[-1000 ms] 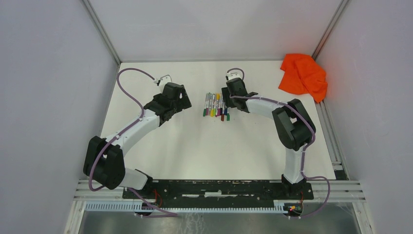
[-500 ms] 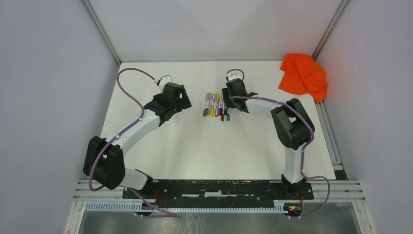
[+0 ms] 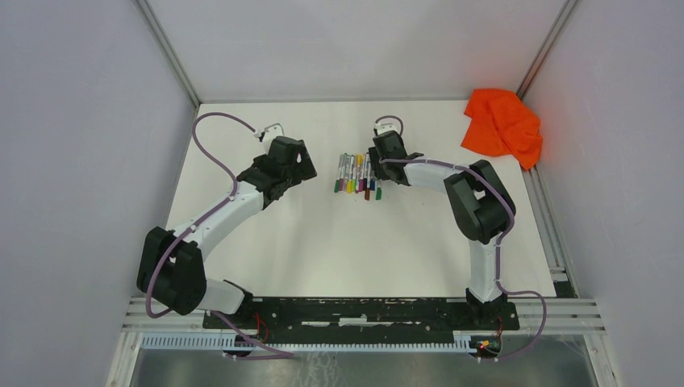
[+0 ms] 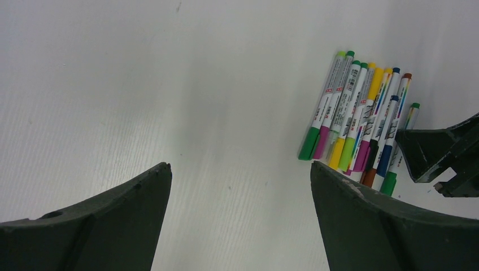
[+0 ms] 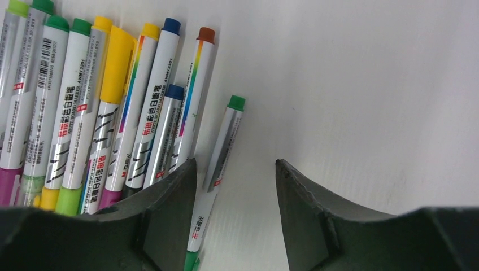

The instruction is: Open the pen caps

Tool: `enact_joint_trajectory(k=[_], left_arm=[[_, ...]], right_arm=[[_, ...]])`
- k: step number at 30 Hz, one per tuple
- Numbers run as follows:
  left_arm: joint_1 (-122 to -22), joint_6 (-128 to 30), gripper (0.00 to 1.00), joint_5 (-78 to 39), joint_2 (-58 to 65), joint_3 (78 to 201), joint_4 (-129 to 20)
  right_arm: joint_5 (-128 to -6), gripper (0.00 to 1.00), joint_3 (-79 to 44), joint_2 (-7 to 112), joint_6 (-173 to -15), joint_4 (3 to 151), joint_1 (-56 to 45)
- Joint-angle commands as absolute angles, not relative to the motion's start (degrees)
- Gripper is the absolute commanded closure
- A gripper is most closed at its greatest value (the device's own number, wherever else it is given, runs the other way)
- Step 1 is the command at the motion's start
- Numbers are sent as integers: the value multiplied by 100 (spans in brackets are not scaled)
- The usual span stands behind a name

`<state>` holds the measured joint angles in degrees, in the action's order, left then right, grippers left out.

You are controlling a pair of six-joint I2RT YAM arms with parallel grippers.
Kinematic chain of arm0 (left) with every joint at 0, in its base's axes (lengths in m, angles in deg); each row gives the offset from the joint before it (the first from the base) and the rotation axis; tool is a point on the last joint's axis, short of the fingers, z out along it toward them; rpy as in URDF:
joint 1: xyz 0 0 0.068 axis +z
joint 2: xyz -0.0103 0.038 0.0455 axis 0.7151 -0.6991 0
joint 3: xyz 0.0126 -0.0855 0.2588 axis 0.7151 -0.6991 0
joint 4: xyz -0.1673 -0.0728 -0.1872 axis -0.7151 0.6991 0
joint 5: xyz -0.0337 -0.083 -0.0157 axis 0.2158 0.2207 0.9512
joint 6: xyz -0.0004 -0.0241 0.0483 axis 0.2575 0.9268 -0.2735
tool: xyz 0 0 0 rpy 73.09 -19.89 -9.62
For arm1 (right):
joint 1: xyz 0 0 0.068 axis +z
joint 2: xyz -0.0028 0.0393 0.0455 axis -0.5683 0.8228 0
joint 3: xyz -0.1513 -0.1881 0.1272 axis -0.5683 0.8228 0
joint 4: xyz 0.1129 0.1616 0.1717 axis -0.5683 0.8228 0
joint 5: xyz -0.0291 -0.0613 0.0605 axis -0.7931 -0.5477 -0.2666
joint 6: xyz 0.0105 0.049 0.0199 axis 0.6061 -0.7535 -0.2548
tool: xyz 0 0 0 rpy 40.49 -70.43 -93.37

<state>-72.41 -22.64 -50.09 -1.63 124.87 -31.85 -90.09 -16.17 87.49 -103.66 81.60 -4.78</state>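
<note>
Several pens (image 3: 356, 176) with grey-white barrels lie side by side in a row at the table's middle back, all capped. Their caps (image 4: 344, 153) are green, magenta, yellow, lime, purple, brown and blue. My right gripper (image 5: 236, 164) is open and low over the table, with the rightmost green-capped pen (image 5: 217, 169) lying between its fingers against the left one. In the top view it (image 3: 379, 173) sits at the row's right end. My left gripper (image 4: 240, 169) is open and empty, left of the pens, also seen from above (image 3: 306, 168).
A crumpled orange cloth (image 3: 502, 125) lies in the back right corner. Grey walls enclose the white table (image 3: 323, 242) on three sides. A black rail (image 3: 355, 310) with the arm bases runs along the near edge.
The right gripper has lowered slightly at the right end of the pen row. The left arm has barely moved.
</note>
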Motion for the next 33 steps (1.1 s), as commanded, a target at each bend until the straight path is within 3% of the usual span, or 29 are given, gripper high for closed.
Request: enact_joint_trajectory(k=[1, 7, 14, 23, 26, 33], left_arm=[[-7265, -2012, 4, -5118, 0, 12601, -3178], [-7268, -1986, 4, -5121, 22, 12641, -3119], [-7264, -1968, 2, -4985, 52, 12635, -3102], [-7265, -2138, 0, -3897, 278, 12185, -3976], [-7262, -2150, 0, -3403, 307, 11997, -4373], [-7276, -2038, 6, -2033, 342, 11034, -6069]], right_arm=[[-9050, 46, -1882, 8896, -10326, 8360, -499], [-9029, 59, -1859, 8912, -10256, 8674, -494], [-8559, 66, -1497, 8947, -10542, 8550, -504], [-8083, 88, -1096, 8964, -10889, 8237, -552], [-8027, 100, -965, 8858, -10897, 8134, -598], [-7486, 100, -295, 8096, -10995, 7203, -649]])
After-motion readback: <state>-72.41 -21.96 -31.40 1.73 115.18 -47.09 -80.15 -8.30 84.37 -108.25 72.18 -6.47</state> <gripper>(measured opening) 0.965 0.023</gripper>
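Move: The green-capped pen lies lengthwise between the right hand's open fingers, its middle about 1 cm left, some 2 cm back and 1 cm below. The navy-capped pen is about 3 cm left of that hand and 1 cm ahead. The brown-capped one is some 4 cm left and 2 cm back, at the same height. From the left hand the green-capped pen is about 7 cm ahead, 18 cm right and 13 cm below. The right fingers close from over half open and pinch the green-capped pen's body ahead of its middle, the hand edging about 1 cm left and rolling its left side up some 10 degrees, then drawing back about 1 cm at the end. Late on, the left hand, fingers still wide, swings roughly 5 cm right towards that pen, rolling its right side up and turning clockwise about 15 degrees. ##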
